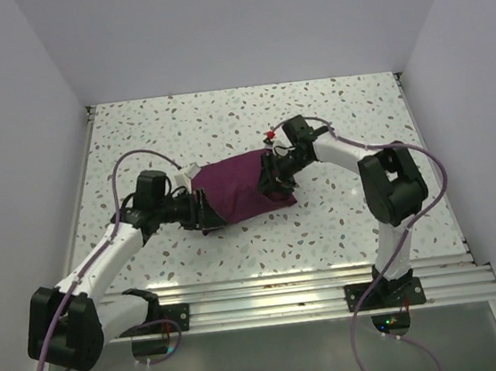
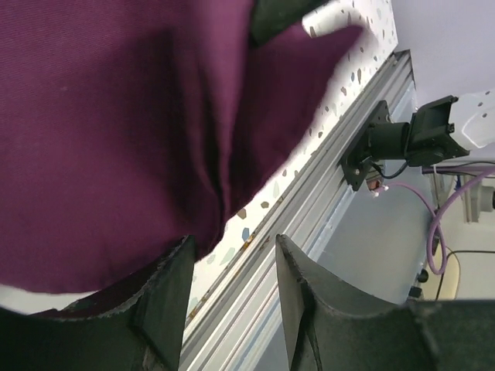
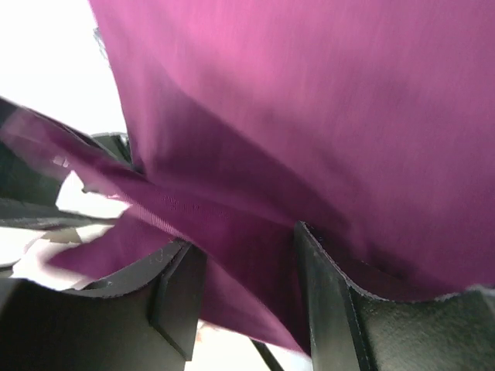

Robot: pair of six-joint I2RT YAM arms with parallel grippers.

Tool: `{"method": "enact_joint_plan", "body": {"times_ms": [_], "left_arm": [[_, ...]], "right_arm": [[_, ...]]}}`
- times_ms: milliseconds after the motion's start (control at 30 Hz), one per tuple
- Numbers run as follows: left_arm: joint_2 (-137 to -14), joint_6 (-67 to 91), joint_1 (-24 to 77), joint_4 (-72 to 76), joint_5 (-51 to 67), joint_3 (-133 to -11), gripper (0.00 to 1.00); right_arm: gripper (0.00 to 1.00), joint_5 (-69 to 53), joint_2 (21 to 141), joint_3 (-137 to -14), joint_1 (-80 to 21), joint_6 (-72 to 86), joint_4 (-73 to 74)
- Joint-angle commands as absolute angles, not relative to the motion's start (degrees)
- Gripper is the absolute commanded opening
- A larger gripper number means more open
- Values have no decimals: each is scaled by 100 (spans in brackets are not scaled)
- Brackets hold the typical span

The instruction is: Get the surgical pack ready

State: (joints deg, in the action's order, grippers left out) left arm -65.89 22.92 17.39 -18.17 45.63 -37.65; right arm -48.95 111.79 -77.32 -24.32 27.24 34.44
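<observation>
The surgical pack (image 1: 244,190) is a dark maroon cloth, folded into a bundle in the middle of the speckled table (image 1: 329,113). My left gripper (image 1: 204,210) is at its near-left edge. In the left wrist view that gripper (image 2: 232,255) is open with nothing between its fingers, and the cloth (image 2: 116,139) lies just beyond the left finger (image 2: 166,286). My right gripper (image 1: 272,178) is at the pack's right edge. In the right wrist view a thick fold of cloth (image 3: 309,100) fills the gap of that gripper (image 3: 247,263), which is part open.
An aluminium rail (image 1: 287,293) runs along the table's near edge, and it also shows in the left wrist view as the rail (image 2: 309,201) with the right arm's base (image 2: 402,139) behind it. White walls enclose the table on the left, right and far sides.
</observation>
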Motion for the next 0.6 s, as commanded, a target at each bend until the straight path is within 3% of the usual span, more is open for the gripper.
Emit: {"method": "enact_joint_plan", "body": {"times_ms": [0, 267, 567], "left_arm": [[-6162, 2276, 1775, -2239, 4211, -4078, 50], [-5616, 2225, 1758, -3005, 2578, -4753, 50], [-7443, 1803, 1863, -2399, 3085, -5536, 46]], "right_arm": [[53, -4984, 10477, -7375, -2426, 2514, 3691], [54, -4624, 9765, -6732, -2417, 1987, 4350], [52, -4211, 9984, -7523, -2145, 2487, 3963]]}}
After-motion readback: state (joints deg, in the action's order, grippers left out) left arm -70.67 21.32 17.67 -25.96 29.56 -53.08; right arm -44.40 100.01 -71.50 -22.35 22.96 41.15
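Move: The middle of the purple drape, partly folded, lies about 9 cm ahead of the left hand, 10 cm to its right and roughly 8 cm below. From the right hand, that middle is about level, 8 cm to its left and some 5 cm below. The drape's near edge, at mid-length, is level with the left hand and about 11 cm to its right; counted from the right hand, it is 7 cm back and 6 cm to the left. Back towards the robot and to its right goes the right hand, about 6 cm along the right part of the purple drape; then it reverses, going some 3 cm forward while rising clear. The left hand lifts about 5 cm beside the drape, then swings 7 cm forward and starts to sink, its fingertips tipping down about 10 degrees and turning a little counter-clockwise. Both grippers stay half open. ##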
